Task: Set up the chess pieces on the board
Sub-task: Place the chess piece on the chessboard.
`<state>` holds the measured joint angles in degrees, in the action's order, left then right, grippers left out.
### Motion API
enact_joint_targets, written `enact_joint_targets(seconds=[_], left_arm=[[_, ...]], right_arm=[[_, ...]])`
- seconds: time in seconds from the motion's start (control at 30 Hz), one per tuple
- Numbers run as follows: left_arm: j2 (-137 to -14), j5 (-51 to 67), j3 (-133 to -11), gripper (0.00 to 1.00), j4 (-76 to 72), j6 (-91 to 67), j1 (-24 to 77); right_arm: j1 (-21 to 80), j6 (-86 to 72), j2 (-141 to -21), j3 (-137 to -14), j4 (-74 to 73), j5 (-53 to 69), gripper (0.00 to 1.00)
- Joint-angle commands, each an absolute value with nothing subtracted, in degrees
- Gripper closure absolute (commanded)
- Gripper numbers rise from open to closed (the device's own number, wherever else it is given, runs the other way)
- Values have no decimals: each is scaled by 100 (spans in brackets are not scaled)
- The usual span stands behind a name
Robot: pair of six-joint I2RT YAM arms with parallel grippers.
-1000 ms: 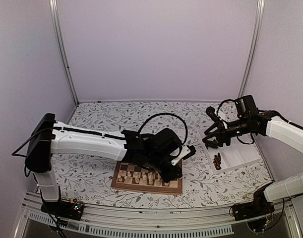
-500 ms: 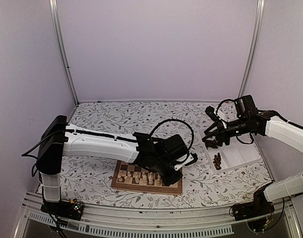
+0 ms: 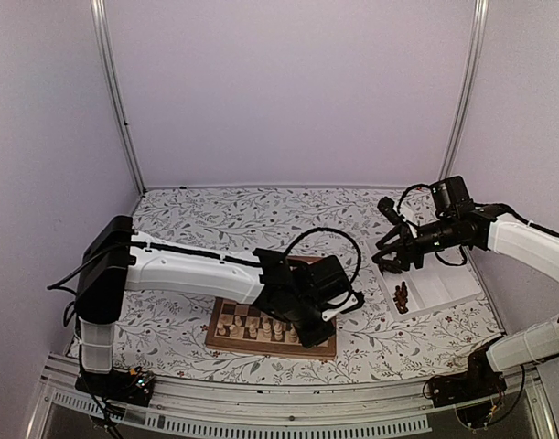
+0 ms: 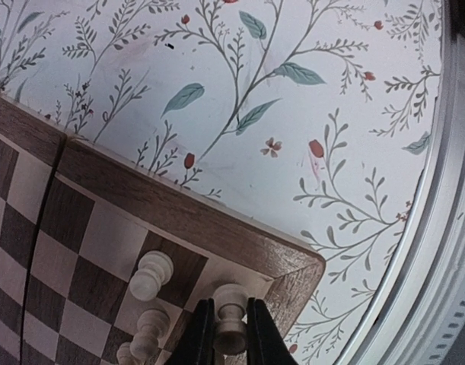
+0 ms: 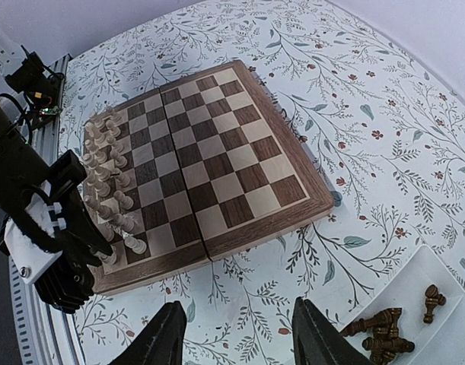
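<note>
The board [image 3: 261, 349] lies near the table's front edge, seen from the side in the right wrist view [image 5: 217, 152]. Pale chess pieces [image 5: 103, 163] stand in two rows along its near side [image 3: 261, 326]. My left gripper [image 3: 308, 337] is low over the board's near right corner. In the left wrist view it [image 4: 230, 334] is shut on a pale piece [image 4: 230, 304] standing on the corner square, next to another pale piece [image 4: 150, 275]. My right gripper [image 3: 389, 261] hovers open and holds nothing [image 5: 238, 304]. Dark pieces [image 5: 380, 334] lie in a heap in the white tray [image 3: 439, 288].
The white tray [image 5: 434, 262] sits right of the board on the floral tablecloth [image 3: 188, 219]. A metal rail [image 4: 437, 251] runs along the table's near edge, close to the board's corner. The left arm's body covers the board's middle in the top view.
The left arm has swung toward the board's near right corner and come lower, still shut on the pale piece. The right arm has stayed put.
</note>
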<state>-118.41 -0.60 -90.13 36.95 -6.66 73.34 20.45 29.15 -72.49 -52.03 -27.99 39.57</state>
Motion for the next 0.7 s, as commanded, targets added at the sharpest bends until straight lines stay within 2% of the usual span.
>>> enact_joint_targets(seconds=[0.0, 0.13, 0.43, 0.67], left_arm=[[-11969, -88, -9225, 87, 3833, -569, 7443], [-12046, -114, -9296, 79, 3914, -561, 7470], [-12119, -155, -9555, 76, 4098, -558, 7512], [-11745, -656, -9911, 66, 4353, -525, 7581]], right_arm=[[2017, 2905, -7284, -5176, -2761, 4068, 48], [2020, 2913, -7286, -5177, -2776, 4098, 48], [2016, 2912, -7236, -5198, -2827, 4169, 48], [1978, 2887, -7061, -5577, -2935, 3803, 46]])
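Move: The left hand holds the light chess piece by its upper part, right over the near right corner square of the chessboard, the square about 3 cm below. A pawn stands some 3 cm ahead of the held piece, another about 3 cm ahead and 3 cm left, and a back-row piece about 3 cm left. From the right hand the corner square lies roughly 13 cm back, 13 cm left and 16 cm below. The left fingers let go of the light chess piece on the corner square, spreading by about a fifth of their full range so a gap shows on either side of it. The hand stays almost in place as they part, sinks barely half a centimetre, then begins to rise about 1.5 cm, easing some 1 cm to the right, wrist steady. ##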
